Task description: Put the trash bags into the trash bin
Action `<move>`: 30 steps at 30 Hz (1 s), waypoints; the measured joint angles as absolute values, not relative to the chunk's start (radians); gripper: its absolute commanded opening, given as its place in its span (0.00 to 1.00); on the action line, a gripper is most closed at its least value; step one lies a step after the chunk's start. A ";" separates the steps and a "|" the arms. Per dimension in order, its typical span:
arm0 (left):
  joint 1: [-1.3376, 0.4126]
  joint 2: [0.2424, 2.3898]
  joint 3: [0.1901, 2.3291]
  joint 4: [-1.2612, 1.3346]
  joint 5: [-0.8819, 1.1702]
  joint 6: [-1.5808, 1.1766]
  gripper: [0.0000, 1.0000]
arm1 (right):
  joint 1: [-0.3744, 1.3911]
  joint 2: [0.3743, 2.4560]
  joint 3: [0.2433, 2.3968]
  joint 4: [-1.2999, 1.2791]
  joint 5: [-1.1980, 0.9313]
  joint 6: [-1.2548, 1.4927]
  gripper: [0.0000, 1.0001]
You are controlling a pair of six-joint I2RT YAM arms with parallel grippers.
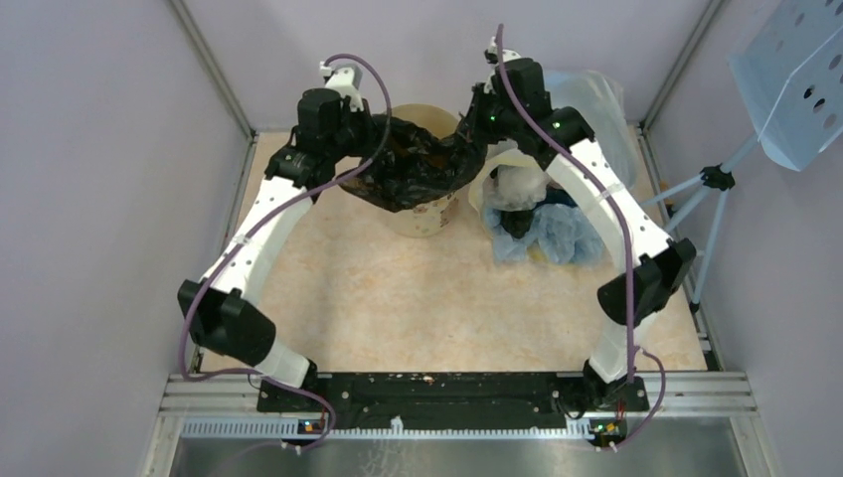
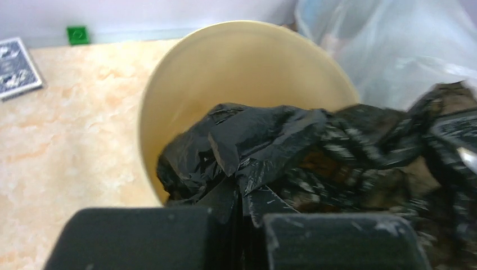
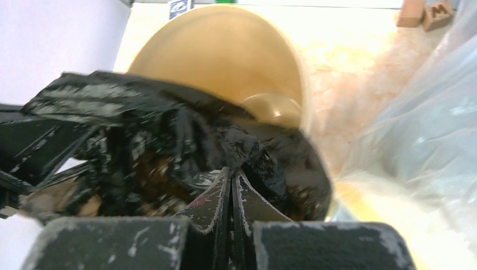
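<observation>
A crumpled black trash bag (image 1: 413, 169) hangs stretched between my two grippers, over the mouth of the cream trash bin (image 1: 429, 217) at the back of the table. My left gripper (image 1: 376, 134) is shut on the bag's left end and my right gripper (image 1: 467, 131) on its right end. In the left wrist view the bag (image 2: 264, 140) bunches out from the shut left gripper (image 2: 246, 197), with the bin's inner wall (image 2: 236, 62) behind it. The right wrist view shows the right gripper (image 3: 232, 173) pinching the bag (image 3: 157, 146) above the bin (image 3: 219, 56).
A large translucent sack (image 1: 596, 99) stands right of the bin, with a white bag (image 1: 517, 184) and a blue bundle (image 1: 552, 234) in front of it. A tripod with a perforated panel (image 1: 795, 79) stands at the right edge of the table. A card deck (image 2: 17, 67) lies far left.
</observation>
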State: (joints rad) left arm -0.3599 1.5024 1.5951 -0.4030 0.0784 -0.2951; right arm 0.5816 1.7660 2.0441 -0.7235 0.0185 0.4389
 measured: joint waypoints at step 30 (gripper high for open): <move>-0.111 1.700 1.654 -0.299 0.273 -0.421 0.00 | 0.444 1.922 2.226 -0.763 -0.224 0.402 0.69</move>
State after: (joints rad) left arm -0.1108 1.6997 1.6535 -0.2993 0.2733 -0.4213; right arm 0.4442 1.9217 2.2261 -0.7628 -0.2241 0.4019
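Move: Just above the bin's left rim, the left hand holds the black trash bag, with the bin's middle about 3 cm ahead, 7 cm to its right and 22 cm below. For the right hand, pinching the bag's other side, that middle is roughly 3 cm ahead, 9 cm left and 23 cm below. The stuffed white bag lies some 8 cm ahead and 25 cm right of the right hand; the card deck is about 22 cm ahead and 18 cm left of the left hand. Spreading the black bag's mouth over the bin, the left hand sweeps forward about 8 cm and left about 7 cm, dipping some 4 cm, its fingers still shut on the plastic. The right hand carries its side some 7 cm forward, dipping slightly, then opens past halfway and draws back 3 cm, the hem between its parted fingers. ##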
